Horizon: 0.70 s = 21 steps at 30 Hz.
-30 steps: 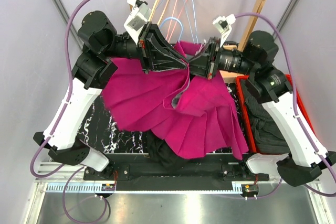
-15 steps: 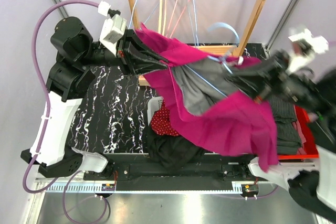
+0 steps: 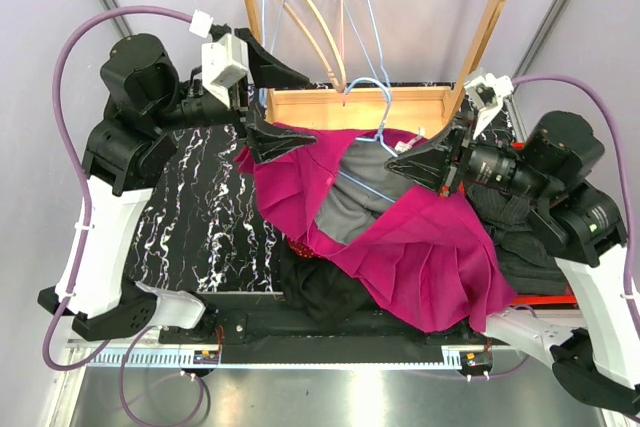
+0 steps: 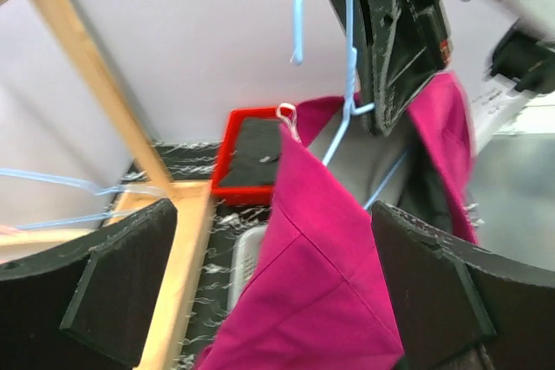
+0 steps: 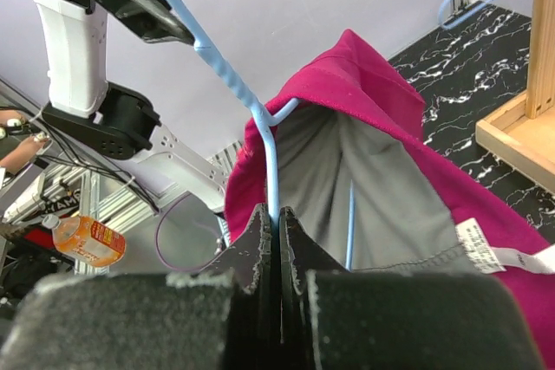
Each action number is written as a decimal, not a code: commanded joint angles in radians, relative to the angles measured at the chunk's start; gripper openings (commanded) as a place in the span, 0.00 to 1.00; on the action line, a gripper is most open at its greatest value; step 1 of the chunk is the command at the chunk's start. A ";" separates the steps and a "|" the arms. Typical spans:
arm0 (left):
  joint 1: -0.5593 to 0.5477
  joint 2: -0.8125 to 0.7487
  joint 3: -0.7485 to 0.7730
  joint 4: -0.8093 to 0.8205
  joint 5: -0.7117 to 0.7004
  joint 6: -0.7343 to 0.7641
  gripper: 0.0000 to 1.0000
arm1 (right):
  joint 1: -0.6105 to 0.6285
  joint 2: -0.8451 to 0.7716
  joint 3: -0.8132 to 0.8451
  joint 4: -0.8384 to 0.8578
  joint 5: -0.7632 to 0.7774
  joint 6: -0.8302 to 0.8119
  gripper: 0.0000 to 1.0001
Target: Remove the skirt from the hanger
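Observation:
The magenta pleated skirt [image 3: 420, 247], grey lining showing, hangs from a light-blue wire hanger [image 3: 372, 107] over the middle of the table. My right gripper [image 3: 398, 169] is shut on the hanger's wire [image 5: 270, 153], the two fingertips [image 5: 264, 218] pressed together around it. My left gripper [image 3: 310, 105] stands wide open at the skirt's left upper corner. In the left wrist view that corner [image 4: 321, 266] lies between the spread fingers [image 4: 121, 292] without being pinched. A small white label is sewn to the skirt's waist.
A wooden rack [image 3: 500, 17] at the back carries several empty hangers [image 3: 320, 27]. A red bin [image 3: 520, 292] with dark clothes sits under the right arm. A white basket [image 3: 292, 209] of red and black garments lies beneath the skirt on the black marbled table [image 3: 200, 217].
My left gripper has opened and let go of the skirt's corner. The right arm swung back toward the middle with the hanger, and the skirt dropped lower.

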 commanded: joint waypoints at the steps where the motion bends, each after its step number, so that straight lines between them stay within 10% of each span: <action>1: 0.008 0.008 -0.038 -0.078 -0.116 0.255 0.99 | 0.003 -0.024 0.053 0.171 -0.033 0.016 0.00; 12: 0.052 0.044 -0.140 -0.198 -0.025 0.455 0.93 | 0.003 -0.004 0.110 0.195 -0.081 0.053 0.00; 15: 0.052 0.070 -0.082 -0.197 0.027 0.407 0.66 | 0.003 -0.007 0.056 0.220 -0.093 0.075 0.00; 19: 0.051 0.073 -0.035 -0.197 0.084 0.341 0.06 | 0.003 -0.026 -0.031 0.167 -0.046 0.013 0.19; 21: 0.052 0.065 -0.019 -0.197 0.082 0.325 0.00 | 0.003 -0.024 -0.048 0.098 0.009 -0.056 0.27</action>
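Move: The left hand, open and pointing right, is about 5 cm nearer the robot than the near left edge of the skirt's waistband, which lies some 10 cm lower and barely 1 cm to the right. The held blue hook is level with the hand, 9 cm right; a wooden hanger's end is about 9 cm ahead, 5 cm right and 8 cm lower. From the right hand, gripping the blue hanger, that waistband edge is roughly 8 cm ahead, 10 cm left and 5 cm below. Down about 11 cm and forward some 6 cm, the left hand goes wide open onto the skirt's left waistband, its fingertips dipping about 15 degrees, then shuts to pinch the cloth while easing slightly back. The right hand bobs up about 3 cm and partly sinks again, its fingers just starting to loosen around the blue hanger's wire. ##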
